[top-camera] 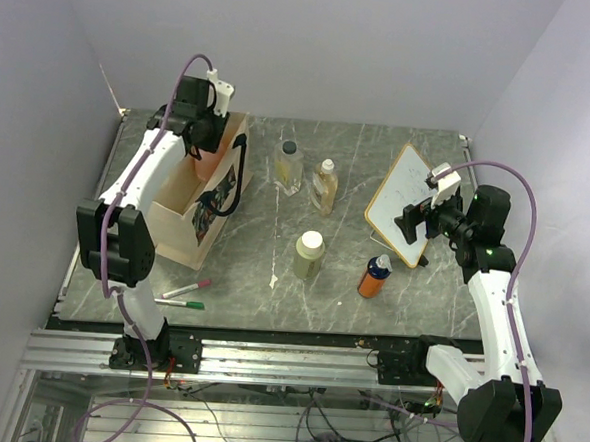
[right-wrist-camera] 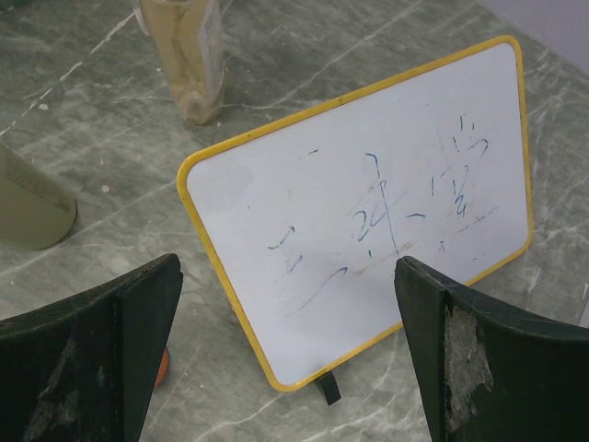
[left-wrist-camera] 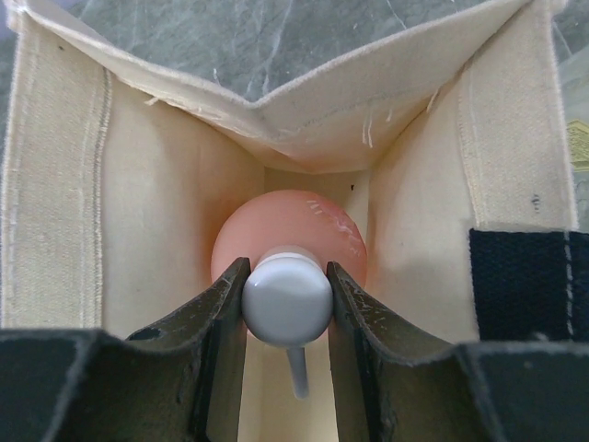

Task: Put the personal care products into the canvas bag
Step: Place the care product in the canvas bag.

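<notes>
My left gripper [top-camera: 196, 141] hangs over the open mouth of the canvas bag [top-camera: 187, 219], a beige tote with navy straps. In the left wrist view my left gripper [left-wrist-camera: 287, 299] is shut on the white cap [left-wrist-camera: 287, 296] of the salmon-pink bottle [left-wrist-camera: 308, 223], which hangs between the bag's walls [left-wrist-camera: 55, 184]. On the table stand the clear bottle [top-camera: 289, 168], the amber bottle [top-camera: 324, 186], the pale green bottle [top-camera: 308, 255] and the orange bottle [top-camera: 375, 276]. My right gripper [top-camera: 411, 226] is open and empty over the whiteboard.
A yellow-framed whiteboard [top-camera: 406, 200] [right-wrist-camera: 368, 212] leans on its stand at the right, under my right gripper [right-wrist-camera: 287, 359]. Red and green markers [top-camera: 185, 292] lie near the front left edge. A navy strap [left-wrist-camera: 529, 281] hangs on the bag's right side.
</notes>
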Robot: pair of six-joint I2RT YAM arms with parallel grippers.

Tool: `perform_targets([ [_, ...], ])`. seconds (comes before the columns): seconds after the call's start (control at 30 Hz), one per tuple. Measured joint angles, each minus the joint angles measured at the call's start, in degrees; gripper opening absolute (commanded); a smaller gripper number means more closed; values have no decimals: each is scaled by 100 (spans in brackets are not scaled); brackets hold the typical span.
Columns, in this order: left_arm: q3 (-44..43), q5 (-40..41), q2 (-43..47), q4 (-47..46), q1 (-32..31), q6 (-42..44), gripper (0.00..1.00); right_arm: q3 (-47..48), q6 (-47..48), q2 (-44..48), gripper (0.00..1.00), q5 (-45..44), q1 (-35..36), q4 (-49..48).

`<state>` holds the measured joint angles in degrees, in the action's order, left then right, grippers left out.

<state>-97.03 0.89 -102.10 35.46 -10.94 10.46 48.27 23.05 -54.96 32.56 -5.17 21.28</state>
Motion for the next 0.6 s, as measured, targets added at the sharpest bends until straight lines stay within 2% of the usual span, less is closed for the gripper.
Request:
perform_targets([
  [0.6, 162, -424, -695, -306, 302, -192, 8, -9, 22, 0, 100, -2, 0, 2],
])
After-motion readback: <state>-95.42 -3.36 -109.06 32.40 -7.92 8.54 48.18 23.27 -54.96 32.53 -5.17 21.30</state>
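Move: The pink pump bottle is held by its white pump top in the left hand, over the far end of the canvas bag. The bag's middle lies about 7 cm back, 2 cm left and 11 cm below that hand. To its right are the black-capped clear bottle, some 18 cm off and roughly level, and the amber bottle, 26 cm off and 4 cm back. From the right hand, the bag lies about 50 cm left and 10 cm ahead. The pink pump bottle, still gripped by its pump top, is lowered about 6 cm farther into the far end of the canvas bag by the left hand, between the cloth side walls. The fingers tip about 5 degrees more steeply downward and keep their hold throughout. ##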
